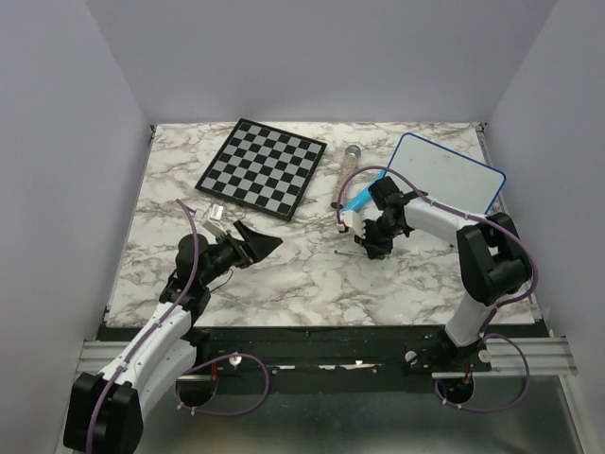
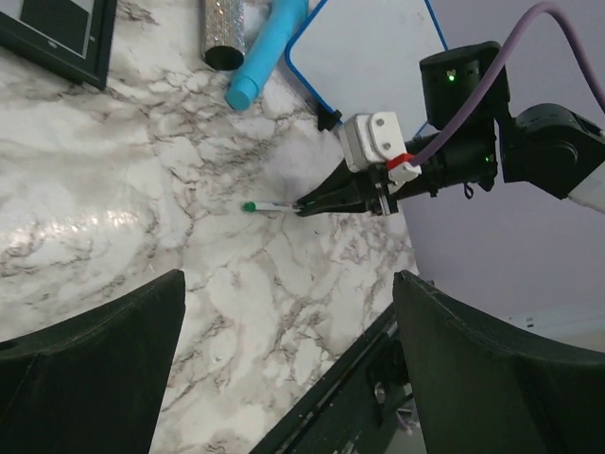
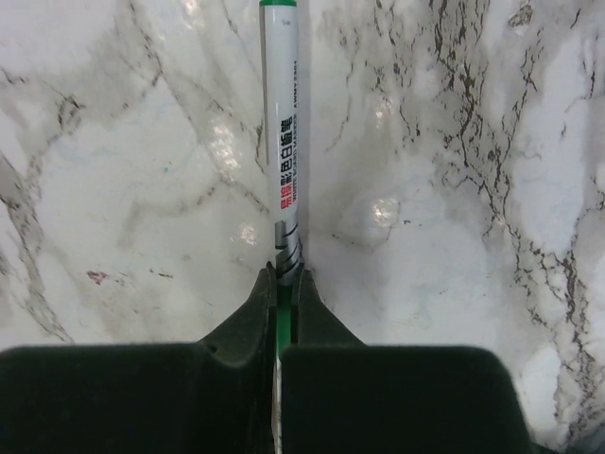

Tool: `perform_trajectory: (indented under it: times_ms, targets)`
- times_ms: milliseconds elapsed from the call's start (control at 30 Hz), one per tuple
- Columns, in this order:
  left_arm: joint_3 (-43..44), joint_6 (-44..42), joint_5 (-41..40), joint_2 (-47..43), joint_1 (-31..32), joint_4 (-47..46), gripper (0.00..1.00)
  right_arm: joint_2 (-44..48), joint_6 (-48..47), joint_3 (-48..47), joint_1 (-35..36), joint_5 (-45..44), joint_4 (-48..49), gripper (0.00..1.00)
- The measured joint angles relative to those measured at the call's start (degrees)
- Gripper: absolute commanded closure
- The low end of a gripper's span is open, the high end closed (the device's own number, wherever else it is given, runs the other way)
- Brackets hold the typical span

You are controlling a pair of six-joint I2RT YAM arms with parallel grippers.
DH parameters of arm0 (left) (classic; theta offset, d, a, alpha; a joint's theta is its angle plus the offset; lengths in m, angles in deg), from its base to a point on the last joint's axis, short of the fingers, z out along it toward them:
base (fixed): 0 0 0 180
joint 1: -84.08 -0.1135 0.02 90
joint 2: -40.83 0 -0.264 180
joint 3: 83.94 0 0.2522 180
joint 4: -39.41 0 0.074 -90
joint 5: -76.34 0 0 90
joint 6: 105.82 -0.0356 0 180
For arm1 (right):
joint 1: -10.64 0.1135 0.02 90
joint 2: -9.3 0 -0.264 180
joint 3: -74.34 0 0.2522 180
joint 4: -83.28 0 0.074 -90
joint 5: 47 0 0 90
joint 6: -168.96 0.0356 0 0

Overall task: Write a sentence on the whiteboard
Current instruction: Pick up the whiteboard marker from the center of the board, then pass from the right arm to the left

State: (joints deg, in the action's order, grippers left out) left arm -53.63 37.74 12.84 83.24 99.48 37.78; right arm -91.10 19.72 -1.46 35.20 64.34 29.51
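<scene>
The whiteboard [image 1: 449, 175] is a blank white board with a blue rim, lying at the back right; its corner [image 2: 369, 47] also shows in the left wrist view. No sentence is visible on it. A white marker [image 3: 282, 142] with green ends lies flat on the marble, in front of the board. My right gripper [image 3: 285, 274] is shut on the marker's near end, low over the table [image 1: 367, 250]. The marker's green tip [image 2: 250, 206] pokes out past the shut fingers. My left gripper [image 1: 260, 241] hovers wide open at the left, holding nothing [image 2: 288, 284].
A black-and-white chessboard [image 1: 265, 165] lies at the back centre. A glittery tube [image 1: 350, 159] and a light-blue cylinder [image 1: 357, 200] rest between the chessboard and the whiteboard, just behind my right gripper. White walls close in the marble table [image 1: 284, 284] on three sides.
</scene>
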Motion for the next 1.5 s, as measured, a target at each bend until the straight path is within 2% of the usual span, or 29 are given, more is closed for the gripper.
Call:
perform_trajectory:
  times_ms: [167, 500, 867, 1033, 1500]
  targets:
    - [-3.0, 6.6, 0.0, 6.4, 3.9, -9.5, 0.10, 0.9, 4.9, 0.0, 0.0, 5.1, 0.1, 0.98]
    - [-2.0, 13.2, -1.4, 31.5, 11.8, -26.1, 0.20, 4.3, 9.8, 0.7, 0.2, 14.3, 4.3, 0.99]
    - [5.0, 17.4, -1.8, 51.3, 16.9, -42.3, 0.41, 4.8, 10.4, 1.8, 2.4, 17.8, 7.3, 0.99]
    - [5.7, 18.3, -1.8, 54.9, 17.2, -44.9, 0.45, 5.3, 10.2, 2.7, 2.9, 18.4, 7.6, 0.99]
    - [9.9, 15.8, -1.9, 55.1, 20.2, -42.8, 0.51, 5.5, 11.5, 2.8, 4.0, 18.4, 7.9, 0.99]
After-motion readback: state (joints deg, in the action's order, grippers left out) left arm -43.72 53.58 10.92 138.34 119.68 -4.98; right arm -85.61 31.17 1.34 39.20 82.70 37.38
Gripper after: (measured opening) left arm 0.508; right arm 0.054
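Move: The marker is already pinched in the right fingers, its middle about 4 cm to the left of that hand point and level with it. The left hand, open and empty, has it some 24 cm to its right, 3 cm ahead and 15 cm below; the chessboard's middle is about 25 cm ahead, 3 cm left of the left hand. From the right hand, the blue tube lies 17 cm ahead and 3 cm left, the whiteboard 20 cm ahead and 22 cm right. Keeping the marker pinched near one end, the right hand carries it left about 7 cm and 4 cm up, tilting its free end upward some 20 degrees and then drifting back a little towards the left gripper. The left hand comes right some 14 cm and sinks about 7 cm to meet the free end, tipping down slightly while its wide-open fingers close to about half. ##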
